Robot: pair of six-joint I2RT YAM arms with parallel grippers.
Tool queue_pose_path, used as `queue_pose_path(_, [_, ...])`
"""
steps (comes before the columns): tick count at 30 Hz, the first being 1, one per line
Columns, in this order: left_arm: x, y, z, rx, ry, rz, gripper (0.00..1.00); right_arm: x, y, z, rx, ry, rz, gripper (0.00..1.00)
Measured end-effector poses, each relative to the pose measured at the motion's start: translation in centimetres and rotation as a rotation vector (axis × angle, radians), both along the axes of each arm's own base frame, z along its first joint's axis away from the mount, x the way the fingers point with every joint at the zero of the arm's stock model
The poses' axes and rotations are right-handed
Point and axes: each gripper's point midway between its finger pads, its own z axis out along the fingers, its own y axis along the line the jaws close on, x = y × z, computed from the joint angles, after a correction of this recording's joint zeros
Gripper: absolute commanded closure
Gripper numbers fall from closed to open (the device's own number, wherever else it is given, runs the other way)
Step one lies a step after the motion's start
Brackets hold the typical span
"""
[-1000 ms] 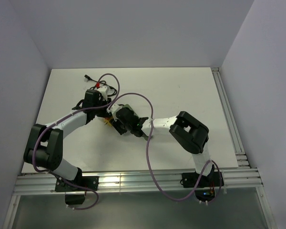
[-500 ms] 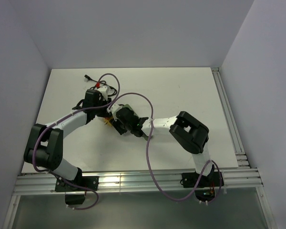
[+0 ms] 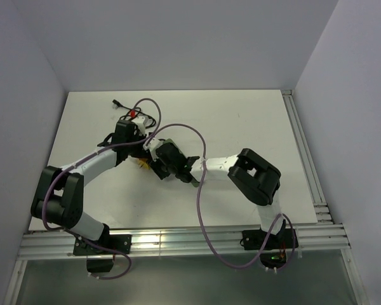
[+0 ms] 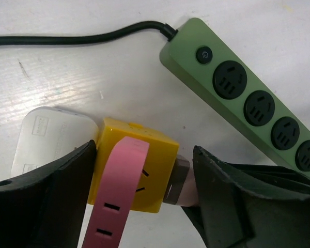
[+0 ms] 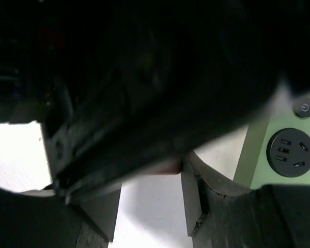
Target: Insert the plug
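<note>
A yellow socket cube (image 4: 160, 155) with a pink socket adapter plugged into it lies on the white table. A grey-tipped, pale plug (image 4: 176, 175) sits against its right face. My left gripper (image 4: 144, 155) is open around the cube, its left finger (image 4: 67, 186) at the cube's side and its right finger (image 4: 232, 196) just off the plug. In the right wrist view a dark blurred body covers the top. My right gripper (image 5: 151, 183) shows a pale pink piece of the plug (image 5: 165, 168) between its tips. From above, both grippers meet at the cube (image 3: 140, 164).
A green power strip (image 4: 248, 98) with several round sockets lies just right of the cube, and shows in the right wrist view too (image 5: 287, 150). A flat white adapter (image 4: 41, 139) lies left of the cube. A black cable (image 4: 82, 40) runs behind. Purple arm cables (image 3: 198, 197) loop above the table.
My left gripper's jaws have spread apart and let go of the yellow cube. Both arms have stayed almost where they were.
</note>
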Motion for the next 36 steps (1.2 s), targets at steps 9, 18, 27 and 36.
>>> queue_pose_path(9, [-1.2,-0.1,0.3,-0.017,0.022,-0.02,0.11,-0.5,-0.1,0.2,0.009,-0.029,0.046,0.96])
queue_pose_path(18, [-2.2,0.3,1.0,-0.077,0.058,-0.01,0.0,-1.1,-0.2,1.0,0.053,-0.057,0.073,0.79])
queue_pose_path(27, [-2.2,0.4,1.7,-0.115,0.059,-0.001,0.0,-0.4,-0.5,1.2,0.084,-0.056,0.05,0.72])
queue_pose_path(36, [-3.9,-0.2,2.6,-0.182,0.112,0.004,0.0,2.7,-2.5,1.6,0.098,-0.093,-0.058,0.72])
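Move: The yellow adapter lies between the left hand's parting fingers, about 1 cm back and 1 cm right of its hand point. Joined to it, the pink adapter sits some 2 cm to the hand's left. From the right hand, which holds the small plug in the yellow adapter, the strip's first socket is roughly 7 cm ahead, 5 cm right and 2 cm lower, and the yellow adapter about 4 cm ahead and 4 cm left. Left fingers open fully, withdrawing back and up about 4 cm; right hand lifts, then carries the stack forward-right. ##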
